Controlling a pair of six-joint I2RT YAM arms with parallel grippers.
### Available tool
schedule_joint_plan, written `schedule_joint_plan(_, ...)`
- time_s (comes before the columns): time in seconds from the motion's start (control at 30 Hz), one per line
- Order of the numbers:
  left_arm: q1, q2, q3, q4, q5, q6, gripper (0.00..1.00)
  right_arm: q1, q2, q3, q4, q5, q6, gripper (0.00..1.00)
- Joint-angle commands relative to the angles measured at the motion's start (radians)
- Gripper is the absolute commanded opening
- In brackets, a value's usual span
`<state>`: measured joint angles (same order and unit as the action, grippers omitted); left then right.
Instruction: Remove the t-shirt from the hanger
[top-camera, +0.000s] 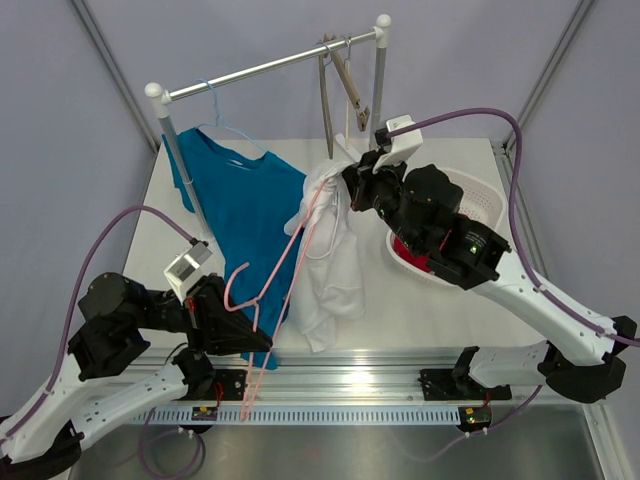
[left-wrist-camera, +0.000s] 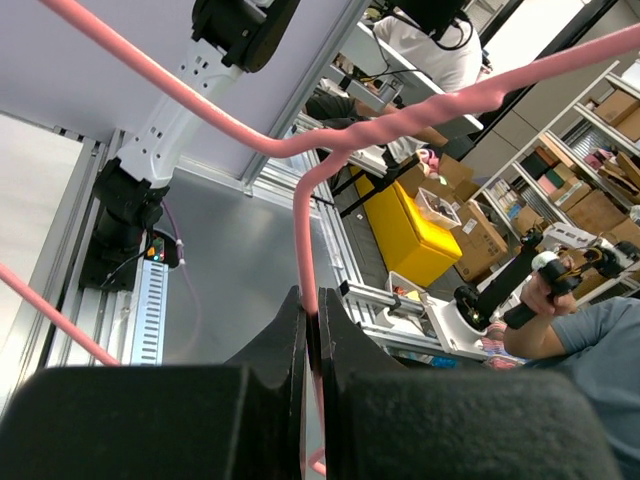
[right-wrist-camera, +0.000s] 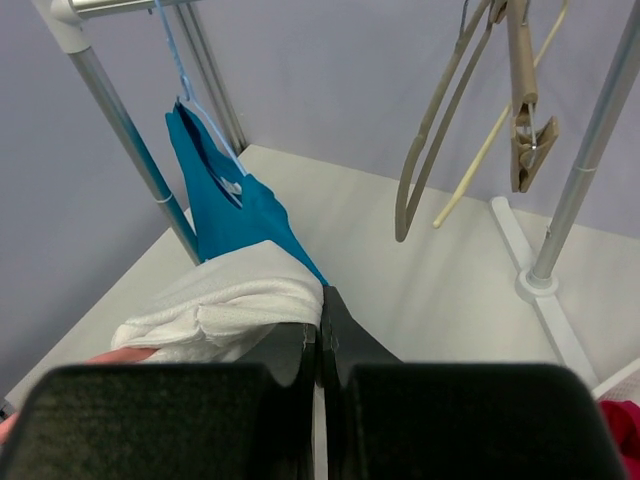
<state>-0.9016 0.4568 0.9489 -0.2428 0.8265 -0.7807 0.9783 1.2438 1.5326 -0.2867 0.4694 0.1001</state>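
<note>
A white t-shirt (top-camera: 325, 265) hangs bunched over a pink hanger (top-camera: 283, 262) above the table. My right gripper (top-camera: 348, 188) is shut on the shirt's upper edge; the white fabric (right-wrist-camera: 225, 305) drapes over its left finger. My left gripper (top-camera: 252, 335) is shut on the pink hanger's wire (left-wrist-camera: 305, 235) near its lower end, and the hanger slants down past the table's front edge. One end of the hanger still lies inside the shirt.
A blue t-shirt (top-camera: 238, 205) hangs on a blue hanger from the clothes rail (top-camera: 270, 66) at the left. Beige hangers (top-camera: 343, 85) hang at the rail's right end. A white basket (top-camera: 470, 215) with red cloth sits under my right arm.
</note>
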Motion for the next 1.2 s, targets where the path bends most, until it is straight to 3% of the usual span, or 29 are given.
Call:
schedule_joint_plan(0.0, -0.016, -0.053, 0.093, 0.108, 0.128, 0.104, 0.00, -0.081, -0.044, 0.015, 0.033, 0.249, -0.072, 0.00)
schedule_joint_plan(0.03, -0.016, -0.055, 0.090, 0.105, 0.119, 0.101, 0.00, -0.090, -0.055, 0.027, 0.026, 0.244, -0.082, 0.00)
schedule_joint_plan(0.1, -0.016, -0.055, 0.074, 0.099, 0.099, 0.095, 0.00, -0.098, -0.085, 0.055, -0.057, 0.116, -0.094, 0.20)
schedule_joint_plan(0.13, -0.016, -0.049, 0.070, 0.099, 0.083, 0.095, 0.00, -0.098, -0.093, 0.081, -0.096, 0.044, -0.080, 0.35)
schedule_joint_plan(0.17, -0.016, -0.044, 0.067, 0.099, 0.080, 0.097, 0.00, -0.098, -0.099, 0.092, -0.194, -0.051, -0.045, 0.67)
schedule_joint_plan(0.2, -0.016, -0.038, 0.068, 0.099, 0.076, 0.101, 0.00, -0.098, -0.110, 0.096, -0.244, -0.254, -0.033, 0.76)
schedule_joint_plan(0.27, -0.016, -0.017, 0.077, 0.100, 0.057, 0.106, 0.00, -0.098, -0.138, 0.048, -0.293, -0.407, -0.008, 0.88)
schedule_joint_plan(0.3, -0.016, -0.009, 0.085, 0.103, 0.057, 0.107, 0.00, -0.098, -0.183, 0.006, -0.289, -0.514, -0.014, 0.89)
schedule_joint_plan(0.37, -0.016, 0.008, 0.122, 0.105, 0.049, 0.107, 0.00, -0.099, -0.287, -0.186, -0.223, -0.570, -0.039, 0.94)
schedule_joint_plan(0.47, -0.016, 0.020, 0.145, 0.105, 0.049, 0.107, 0.00, -0.099, -0.375, -0.300, -0.142, -0.534, -0.031, 0.99)
schedule_joint_plan(0.57, -0.016, 0.022, 0.162, 0.106, 0.043, 0.106, 0.00, -0.101, -0.409, -0.374, -0.105, -0.651, -0.034, 0.99)
schedule_joint_plan(0.6, -0.016, 0.020, 0.162, 0.109, 0.042, 0.104, 0.00, -0.101, -0.402, -0.385, -0.091, -0.769, -0.030, 0.99)
schedule_joint_plan(0.7, -0.016, 0.022, 0.149, 0.125, 0.040, 0.089, 0.00, -0.101, -0.333, -0.437, 0.032, -0.906, 0.006, 1.00)
schedule_joint_plan(0.87, -0.016, 0.025, 0.131, 0.129, 0.039, 0.084, 0.00, -0.095, -0.089, -0.426, 0.026, -0.896, 0.052, 0.99)
schedule_joint_plan(0.93, -0.016, 0.022, 0.128, 0.129, 0.040, 0.084, 0.00, -0.058, -0.089, -0.533, 0.072, -0.821, 0.093, 0.99)
schedule_joint_plan(1.03, -0.016, 0.011, 0.119, 0.126, 0.034, 0.100, 0.00, 0.089, -0.089, -0.666, 0.124, -0.527, 0.147, 1.00)
schedule_joint_plan(1.1, -0.016, 0.017, 0.123, 0.126, 0.031, 0.116, 0.00, 0.201, -0.063, -0.718, 0.084, -0.220, 0.177, 0.99)
schedule_joint_plan(1.17, -0.016, 0.028, 0.128, 0.126, 0.022, 0.129, 0.00, 0.238, -0.029, -0.778, 0.140, -0.106, 0.275, 1.00)
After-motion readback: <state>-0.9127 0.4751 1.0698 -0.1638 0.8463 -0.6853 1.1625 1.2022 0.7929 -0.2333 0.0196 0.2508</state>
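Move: The white t-shirt hangs pinched in the right gripper, its middle roughly 20 cm below that hand, about 5 cm back and 4 cm to its left; from the left hand, which grips the pink hanger, it is some 24 cm ahead, 7 cm right and 18 cm lower. From the right hand, the blue t-shirt is 20 cm left, 5 cm ahead and about 18 cm lower; the basket is 21 cm right, 10 cm ahead and some 40 cm below. Open the right gripper wide to let go of the white t-shirt, draw back and swing the fingers left, then plunge about 30 cm towards the dropped shirt, tipping the fingers down some 30 degrees and ending roughly 15 cm nearer the base, still open above the cloth. Keep the left gripper shut on the pink hanger, lifting it about 5 cm with a slight tilt. ##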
